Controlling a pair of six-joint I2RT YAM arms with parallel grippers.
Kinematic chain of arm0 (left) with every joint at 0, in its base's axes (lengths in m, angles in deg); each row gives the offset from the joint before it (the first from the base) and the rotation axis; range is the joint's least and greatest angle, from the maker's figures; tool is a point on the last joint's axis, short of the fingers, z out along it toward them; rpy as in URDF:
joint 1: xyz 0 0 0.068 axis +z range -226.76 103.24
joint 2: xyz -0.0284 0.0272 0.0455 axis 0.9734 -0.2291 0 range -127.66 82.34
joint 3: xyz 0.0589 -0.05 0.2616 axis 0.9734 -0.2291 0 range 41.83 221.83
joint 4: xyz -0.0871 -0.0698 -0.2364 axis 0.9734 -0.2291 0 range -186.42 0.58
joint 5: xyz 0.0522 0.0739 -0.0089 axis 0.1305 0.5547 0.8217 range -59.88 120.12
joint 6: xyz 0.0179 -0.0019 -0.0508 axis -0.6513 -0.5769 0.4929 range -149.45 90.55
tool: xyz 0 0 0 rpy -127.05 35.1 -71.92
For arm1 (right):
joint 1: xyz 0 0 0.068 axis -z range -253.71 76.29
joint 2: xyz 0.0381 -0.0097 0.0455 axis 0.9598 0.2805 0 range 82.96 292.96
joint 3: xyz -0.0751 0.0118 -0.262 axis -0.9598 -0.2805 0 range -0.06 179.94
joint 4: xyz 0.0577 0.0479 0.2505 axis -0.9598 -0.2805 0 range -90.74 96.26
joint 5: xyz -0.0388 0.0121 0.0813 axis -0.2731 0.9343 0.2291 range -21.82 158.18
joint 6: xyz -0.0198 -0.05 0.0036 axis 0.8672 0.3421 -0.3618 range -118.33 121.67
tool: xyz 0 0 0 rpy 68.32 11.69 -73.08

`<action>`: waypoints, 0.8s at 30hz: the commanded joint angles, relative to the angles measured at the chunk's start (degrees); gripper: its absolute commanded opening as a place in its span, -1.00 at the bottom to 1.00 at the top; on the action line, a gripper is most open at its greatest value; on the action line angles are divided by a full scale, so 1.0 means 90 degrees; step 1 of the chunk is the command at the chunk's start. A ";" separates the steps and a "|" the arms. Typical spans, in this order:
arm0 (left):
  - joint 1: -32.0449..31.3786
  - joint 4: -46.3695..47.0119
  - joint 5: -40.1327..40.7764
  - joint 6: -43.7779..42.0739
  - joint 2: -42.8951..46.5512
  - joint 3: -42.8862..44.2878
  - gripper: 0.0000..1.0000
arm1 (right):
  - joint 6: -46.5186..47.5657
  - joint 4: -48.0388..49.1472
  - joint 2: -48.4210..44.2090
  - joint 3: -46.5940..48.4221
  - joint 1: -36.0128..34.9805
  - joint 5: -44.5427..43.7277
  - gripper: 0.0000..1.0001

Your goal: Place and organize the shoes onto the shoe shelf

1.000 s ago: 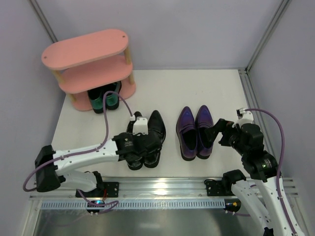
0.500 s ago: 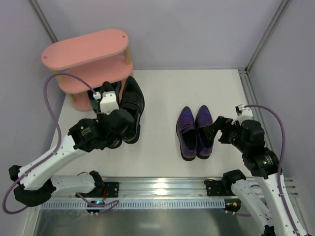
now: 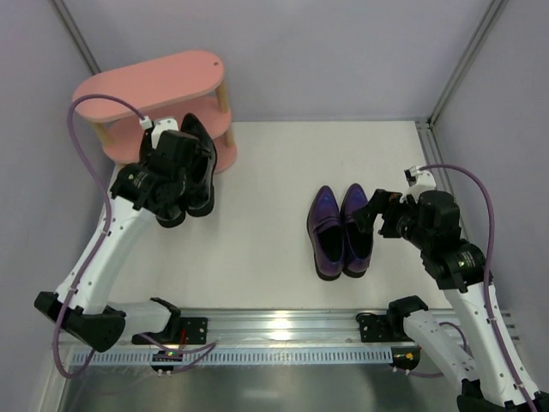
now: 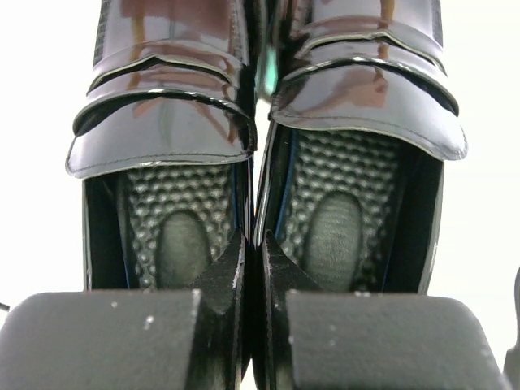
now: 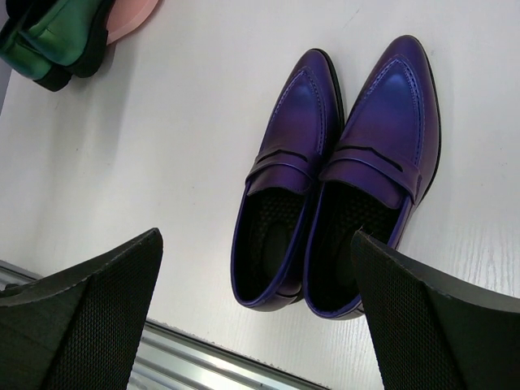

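My left gripper (image 3: 171,172) is shut on the inner walls of the black pair of shoes (image 3: 199,163), pinched together; it holds them up in front of the pink shoe shelf (image 3: 154,86), toes toward the shelf. In the left wrist view the black shoes (image 4: 341,122) fill the frame, with my fingertips (image 4: 231,272) pressed on their adjoining sides. The purple pair (image 3: 340,229) lies side by side on the table, toes pointing away. My right gripper (image 3: 377,219) is open just right of it, and the purple pair (image 5: 341,171) shows between its fingers. The teal-green shoes (image 5: 57,36) are at the shelf's bottom tier.
Grey walls with metal frame posts enclose the white table (image 3: 283,154). A metal rail (image 3: 283,326) runs along the near edge. The shelf stands in the far left corner.
My left arm has lifted the black pair from the near left of the table and carried it away to the shelf front. My right gripper has barely shifted.
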 commanded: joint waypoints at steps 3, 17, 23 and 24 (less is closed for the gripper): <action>0.0911 0.1529 -0.0338 -0.0769 -0.0908 0.1227 -1.00 | 0.0218 0.0081 0.0311 0.0476 -0.0019 0.0101 0.95; 0.1918 0.2026 -0.0720 -0.1579 -0.2902 0.3542 -0.99 | 0.0208 0.0188 0.0380 0.0194 -0.0029 -0.0026 0.95; 0.2084 0.2358 -0.0613 -0.1832 -0.3323 0.4012 -1.00 | 0.0218 0.0257 0.0516 0.0184 -0.0029 0.0062 0.95; 0.2094 0.2378 -0.0613 -0.1862 -0.3382 0.4061 -1.00 | 0.0228 0.0266 0.0517 0.0184 -0.0029 0.0062 0.95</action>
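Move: The left hand already holds the black shoes by their touching inner sides. The middle of the shoe shelf's middle board lies about 24 cm ahead of it, 4 cm left and 9 cm lower. The top board is also some 24 cm ahead and 4 cm left, but about 5 cm higher. The green shoes on the bottom board are roughly 20 cm ahead, 3 cm left and 21 cm lower. From the right hand, the middle board is about 30 cm ahead, 46 cm left and 5 cm lower. Keeping its pinch on the black shoes' inner sides, the left hand carries the pair toes first under the shelf's top board, about 18 cm forward and 4 cm left. On the way in it dips a couple of centimetres with the fingers tipping slightly down, then climbs about 4 cm while they tip back up, slowing towards the end. ##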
